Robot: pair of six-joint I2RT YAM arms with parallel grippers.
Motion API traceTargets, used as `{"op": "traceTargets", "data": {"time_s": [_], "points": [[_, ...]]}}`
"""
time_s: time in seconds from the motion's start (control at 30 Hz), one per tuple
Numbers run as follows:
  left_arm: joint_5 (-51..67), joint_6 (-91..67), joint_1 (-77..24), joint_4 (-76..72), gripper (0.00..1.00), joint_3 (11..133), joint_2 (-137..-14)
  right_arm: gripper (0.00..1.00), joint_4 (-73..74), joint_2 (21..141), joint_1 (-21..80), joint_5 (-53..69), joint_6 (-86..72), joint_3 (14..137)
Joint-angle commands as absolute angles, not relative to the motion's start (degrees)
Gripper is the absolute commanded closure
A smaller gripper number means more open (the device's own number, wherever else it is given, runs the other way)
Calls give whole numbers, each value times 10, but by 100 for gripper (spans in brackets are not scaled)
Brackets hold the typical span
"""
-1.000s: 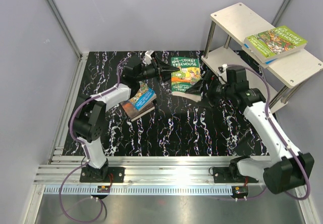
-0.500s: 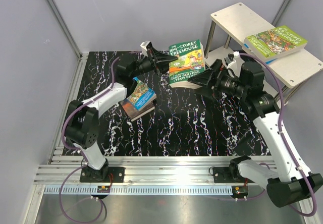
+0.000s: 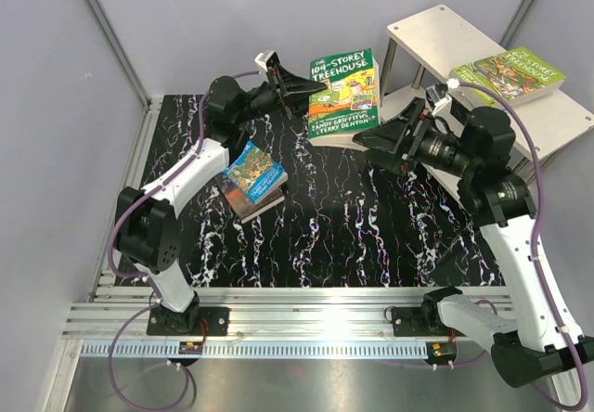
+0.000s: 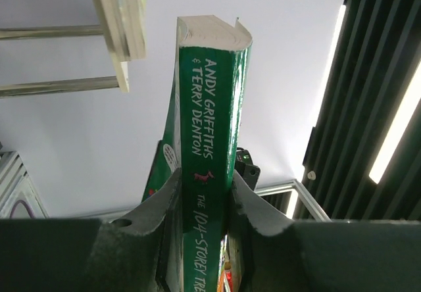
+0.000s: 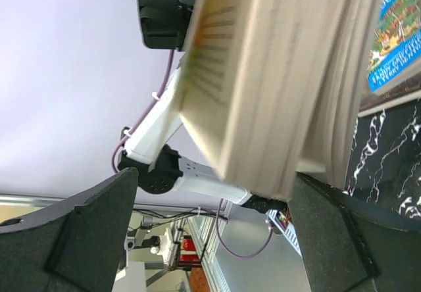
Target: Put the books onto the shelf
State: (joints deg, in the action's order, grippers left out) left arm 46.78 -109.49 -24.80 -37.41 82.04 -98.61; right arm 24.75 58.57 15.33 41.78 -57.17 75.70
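A green "104-Storey Treehouse" book (image 3: 343,92) hangs tilted in the air above the black table, left of the shelf (image 3: 432,32). My left gripper (image 3: 302,85) is shut on its spine edge; the left wrist view shows the green spine (image 4: 209,141) pinched between both fingers (image 4: 164,206). My right gripper (image 3: 380,138) is open just below the book's lower right corner. In the right wrist view the pale page block (image 5: 276,75) sits between the wide jaws, close to the right finger (image 5: 355,233). Another green book (image 3: 509,73) lies over a blue one (image 3: 464,92) on the shelf's top board.
A small stack with a blue-covered book (image 3: 255,173) on top lies on the marbled black table (image 3: 353,226), under my left arm. The shelf's lower board (image 3: 399,106) and metal posts stand behind the right gripper. Grey walls close in the back and sides.
Both arms have risen and moved toward the back. The green book has been lifted higher and tipped more upright, nearer the shelf. The right gripper stays open beneath it.
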Motion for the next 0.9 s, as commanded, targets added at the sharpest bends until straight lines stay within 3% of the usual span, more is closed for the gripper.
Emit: {"op": "traceTargets", "data": {"time_s": [0.0,0.3,0.5,0.87], "points": [[494,-1106,-245,-389,100,867,-964,0,255,571,150,416,-549,816],[507,-1108,-236,-362,100,926,-962,0,488,598,150,238,-373,988],[516,-1100,-236,-322,100,971,-959,0,532,627,150,167,-364,1019],[506,-1111,-249,-344,100,919,-925,0,285,622,149,270,-488,992]]}}
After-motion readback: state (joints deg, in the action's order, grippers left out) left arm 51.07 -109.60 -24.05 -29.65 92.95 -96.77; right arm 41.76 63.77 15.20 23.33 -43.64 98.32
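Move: The left hand still grips the 104-Storey Treehouse book by its spine, the book's middle about 6 cm to that hand's right. From the open right hand, the book's middle lies roughly 10 cm ahead, 7 cm left and slightly higher. The shelf's book stack is some 28 cm ahead of the right hand, 36 cm right and 14 cm lower; the blue treehouse book on the table is 25 cm ahead, 30 cm left, 40 cm below. The open right hand swings right, then forward, rising about 6 cm, while the left lifts its book likewise. ##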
